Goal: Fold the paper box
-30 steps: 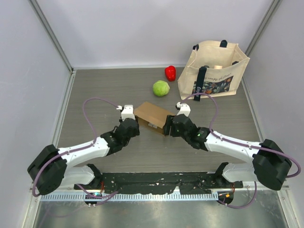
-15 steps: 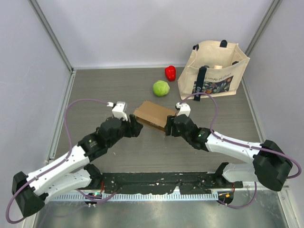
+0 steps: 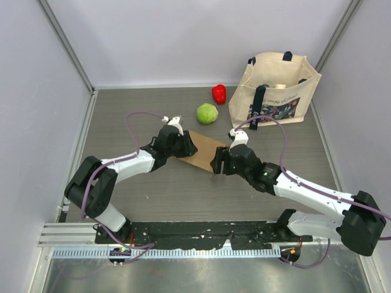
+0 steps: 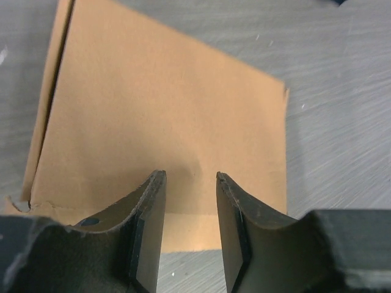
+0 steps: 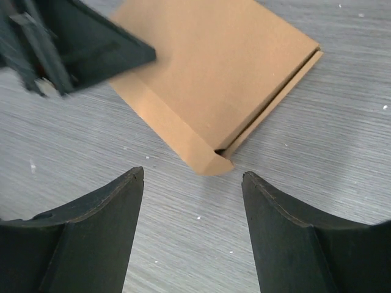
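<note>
The paper box (image 3: 206, 148) is a flat brown cardboard mailer lying shut on the table between the two arms. In the left wrist view its plain lid (image 4: 165, 116) fills about half the frame. My left gripper (image 3: 188, 146) sits over the box's left end, its jaws partly apart (image 4: 189, 178) above the lid with nothing between them. My right gripper (image 3: 215, 163) is just off the box's near right corner. In the right wrist view that gripper (image 5: 192, 176) stands wide open over bare table, with the box's corner (image 5: 214, 162) a little ahead of the fingertips.
A beige tote bag (image 3: 276, 90) stands at the back right. A green cabbage (image 3: 207, 113) and a red pepper (image 3: 219, 93) lie behind the box. Grey walls close in the left, back and right sides.
My left arm moved a little way in from just off the box's left end and now hangs over the lid. The right gripper rose slightly by the box's corner.
</note>
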Motion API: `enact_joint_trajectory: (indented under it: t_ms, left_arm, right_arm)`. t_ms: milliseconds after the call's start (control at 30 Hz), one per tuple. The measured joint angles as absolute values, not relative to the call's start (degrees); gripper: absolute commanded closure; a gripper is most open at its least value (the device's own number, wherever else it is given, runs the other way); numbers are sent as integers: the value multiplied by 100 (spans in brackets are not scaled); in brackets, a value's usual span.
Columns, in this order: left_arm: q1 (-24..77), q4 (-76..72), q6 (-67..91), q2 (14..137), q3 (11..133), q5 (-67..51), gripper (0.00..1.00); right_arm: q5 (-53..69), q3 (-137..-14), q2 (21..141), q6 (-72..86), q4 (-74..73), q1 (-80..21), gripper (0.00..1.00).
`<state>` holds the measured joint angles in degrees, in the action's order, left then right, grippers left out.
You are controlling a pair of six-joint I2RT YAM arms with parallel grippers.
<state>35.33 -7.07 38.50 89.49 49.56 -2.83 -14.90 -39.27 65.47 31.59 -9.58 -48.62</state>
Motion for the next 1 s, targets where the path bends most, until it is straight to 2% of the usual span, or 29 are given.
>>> enact_joint_trajectory:
  t_ms: [167, 200, 267, 367, 433, 800, 1000]
  left_arm:
    - [3518, -1468, 4130, 9008, 4241, -526, 59]
    - [3518, -1601, 4178, 9008, 4147, -541, 59]
    - [3518, -1802, 4265, 9004, 4014, -556, 58]
    - [3518, -1905, 4307, 8969, 3948, -563, 57]
    - [3509, -1865, 4303, 8936, 3959, -572, 57]
    - [3336, -1426, 4311, 8851, 4510, -1055, 56]
    - [3293, -1516, 4418, 9198, 4482, -1205, 57]
  right_arm:
    - [-738, -3708, 6062, 3326, -471, -4342, 31]
    - [-421, -3592, 6082, 3389, -172, -4066, 40]
    - [239, -3299, 6270, 3583, 515, -3575, 49]
    - [1052, -3138, 7032, 3822, 1315, -3133, 71]
    - [1492, -3138, 7669, 3922, 1776, -3092, 76]
    - [2569, -2534, 9432, 4530, 4469, -2884, 84]
    - [2624, -2451, 9341, 4670, 4554, -2886, 84]
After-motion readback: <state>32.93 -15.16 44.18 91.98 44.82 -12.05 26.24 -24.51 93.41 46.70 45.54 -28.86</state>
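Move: The paper box's near right corner lies about 8 cm below the right hand, roughly 1 cm ahead and 2 cm to its left; the middle of the box is some 8 cm ahead, 7 cm left and 9 cm below. The green cabbage stands beyond, about 22 cm ahead, 5 cm left and 8 cm below. From the left hand, the box's middle is around 2 cm ahead, 3 cm right and 5 cm below. Arching first up and forward, then down and left, the right hand comes onto the lid just inside the near right corner, ending about 7 cm lower; it rolls some 30 degrees, left side rising, and closes its fingers nearly shut to set the tips on the cardboard. The left hand dips 3 cm towards the lid, lifts, and starts down again, its fingers staying part-open. ##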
